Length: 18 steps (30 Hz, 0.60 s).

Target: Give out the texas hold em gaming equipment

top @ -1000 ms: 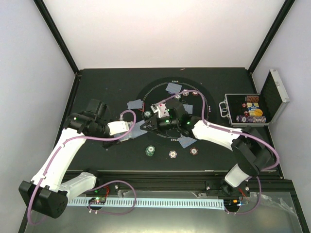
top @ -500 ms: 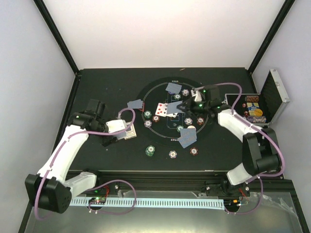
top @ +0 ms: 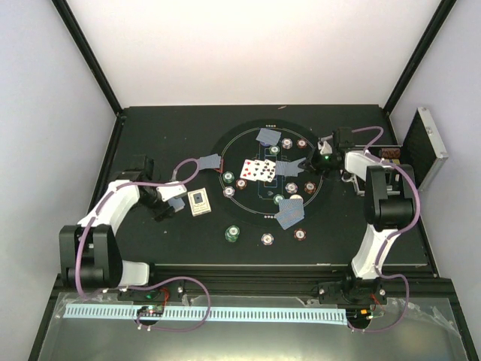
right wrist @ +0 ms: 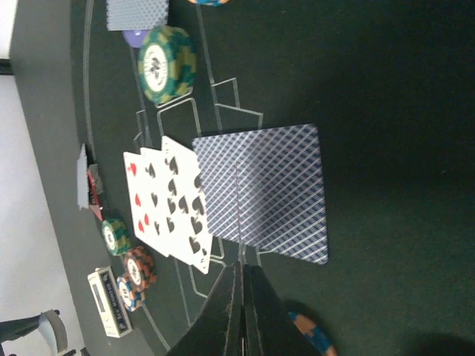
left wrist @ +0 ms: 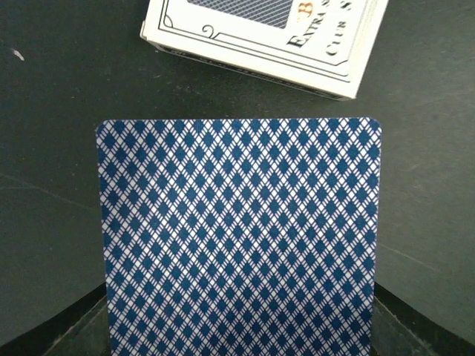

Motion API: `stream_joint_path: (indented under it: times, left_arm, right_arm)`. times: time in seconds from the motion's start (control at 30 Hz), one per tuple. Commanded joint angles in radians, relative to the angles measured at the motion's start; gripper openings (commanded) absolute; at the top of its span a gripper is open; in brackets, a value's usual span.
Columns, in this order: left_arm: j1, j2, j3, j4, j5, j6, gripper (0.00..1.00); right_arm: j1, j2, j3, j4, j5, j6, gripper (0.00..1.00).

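Observation:
My left gripper (top: 171,204) is at the left of the table, shut on a blue-backed playing card (left wrist: 241,237) that hides its fingers. Just beyond it lies the white card box (left wrist: 260,44). On the mat's right side, my right gripper (right wrist: 241,271) is shut, and a thin card edge sticks out from its tips. It hangs over face-down cards (right wrist: 282,193) beside three fanned face-up cards (right wrist: 167,200). A green chip stack (right wrist: 167,63) stands farther off. Green (top: 232,234), white (top: 267,239) and red (top: 300,235) chips sit near the mat's front.
The round black mat (top: 225,150) also carries face-down cards (top: 268,137), more chips and a purple button (right wrist: 133,37). The open silver case (top: 421,147) stands at the far right, behind the right arm. An orange-blue chip (right wrist: 312,341) lies close under the right fingers.
The right gripper left the left gripper's cards and crossed the mat to its right side. The left arm drew back left, away from the card box.

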Motion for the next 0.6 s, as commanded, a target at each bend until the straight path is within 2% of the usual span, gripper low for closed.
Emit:
stream_joint_path:
  times: [0.0,0.37,0.47,0.57]
  left_arm:
    - [0.005,0.059,-0.013,0.119,-0.035,0.015,0.02]
    - [0.006,0.205,-0.046,0.225,-0.084,0.029,0.03]
    - [0.005,0.225,-0.041,0.217,-0.070,0.027,0.08]
    - [0.005,0.224,-0.045,0.210,-0.054,0.036,0.22]
  right_arm:
    - [-0.015,0.049,0.057,-0.042,0.019,-0.046,0.01]
    - [-0.024,0.115,0.111,-0.056,0.010,-0.062,0.01]
    - [-0.024,0.107,0.106,-0.065,0.022,-0.072,0.02]
    - [-0.024,0.100,0.106,-0.078,0.030,-0.082,0.05]
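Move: The left hand holds the card deck some 7 cm above bare tabletop. The card box lies about 6 cm ahead and 8 cm to its right, and the green chip stack 5 cm back and 17 cm right. The shut right fingers hold a card edge-on; the face-down card lies about 4 cm ahead, 7 cm left and 7 cm below, with the face-up cards some 9 cm farther left of that card. A chip stack stands 4 cm back and 6 cm left of the hand. The left hand keeps its hold on the card deck and lowers it about 6 cm to just above the bare tabletop beside the card box, easing forward a little and tilting only slightly. The right hand, fingers still shut on the card's edge, eases down and forward by about 2 cm each way, pressing the card's free end against the face-down card so that it bends. ##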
